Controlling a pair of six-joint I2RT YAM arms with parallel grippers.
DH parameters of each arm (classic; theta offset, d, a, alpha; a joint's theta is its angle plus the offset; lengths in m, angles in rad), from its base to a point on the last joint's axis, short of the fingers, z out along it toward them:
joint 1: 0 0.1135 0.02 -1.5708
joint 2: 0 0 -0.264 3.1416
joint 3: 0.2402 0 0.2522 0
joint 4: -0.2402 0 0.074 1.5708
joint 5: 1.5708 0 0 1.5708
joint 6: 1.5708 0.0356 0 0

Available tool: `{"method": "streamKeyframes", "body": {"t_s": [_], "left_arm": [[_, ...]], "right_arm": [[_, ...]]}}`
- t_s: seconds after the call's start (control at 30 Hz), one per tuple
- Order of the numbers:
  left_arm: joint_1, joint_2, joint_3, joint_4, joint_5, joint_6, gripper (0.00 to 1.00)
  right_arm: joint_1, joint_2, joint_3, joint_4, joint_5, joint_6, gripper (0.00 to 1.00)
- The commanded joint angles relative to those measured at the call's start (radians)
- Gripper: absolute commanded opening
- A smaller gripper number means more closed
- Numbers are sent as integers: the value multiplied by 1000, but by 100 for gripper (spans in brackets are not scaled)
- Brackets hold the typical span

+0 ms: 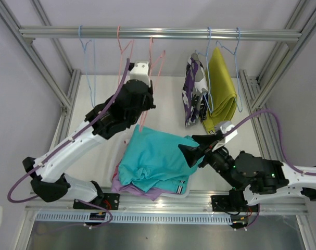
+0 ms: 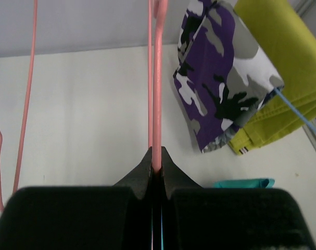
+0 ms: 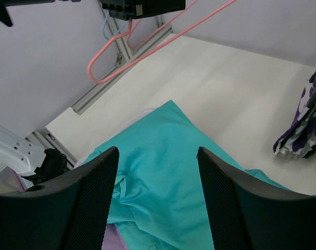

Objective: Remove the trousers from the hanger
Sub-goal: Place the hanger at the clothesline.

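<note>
My left gripper [image 1: 146, 107] [image 2: 156, 161] is shut on the thin wire of an empty pink hanger [image 1: 153, 62] [image 2: 156, 94] that is off the rail. On the table, teal trousers [image 1: 152, 159] [image 3: 163, 172] lie on top of lilac ones [image 1: 147, 190] [image 3: 113, 239]. My right gripper [image 1: 191, 151] [image 3: 158, 156] hovers open high above the teal trousers, with nothing between its fingers. Camouflage trousers [image 1: 193, 91] [image 2: 220, 78] and mustard yellow trousers [image 1: 220, 88] [image 2: 282, 62] hang on blue hangers at the right of the rail.
An empty blue hanger [image 1: 87, 62] and another empty pink hanger [image 1: 124, 52] hang at the left of the metal rail [image 1: 163, 34]. Aluminium frame posts [image 1: 64, 99] border the white table [image 1: 168, 99] on both sides.
</note>
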Motion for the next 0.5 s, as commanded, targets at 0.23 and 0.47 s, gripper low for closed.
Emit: {"method": "streamKeyframes", "body": {"t_s": [0.23, 0.47], "left_arm": [[122, 225, 327, 43, 133, 84, 0], [153, 338, 452, 23, 152, 103, 1]], "right_arm": [[9, -98, 5, -4, 69, -91, 69], [7, -162, -55, 38, 77, -115, 70]]}}
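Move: My left hand still pinches the bare pink hanger, hook uppermost. The clothesline is about 11 cm ahead of that hand and some 14 cm above it, the free spot about 3 cm to its right. The other pink hanger hangs about 9 cm to the left and 11 cm ahead of the hand; the camo trousers hang about 13 cm to its right and 11 cm ahead. From my right hand the free spot lies about 26 cm ahead, 9 cm left and 15 cm up. I carry the held pink hanger up to the clothesline with my left hand, about 8 cm forward, rising some 3 cm early on and easing about 3 cm to the right, into the gap between the other pink hanger and the camo trousers. The fingers stay shut and the wrist hardly turns. Meanwhile my open right hand draws about 4 cm to the right, clear of the teal trousers. ##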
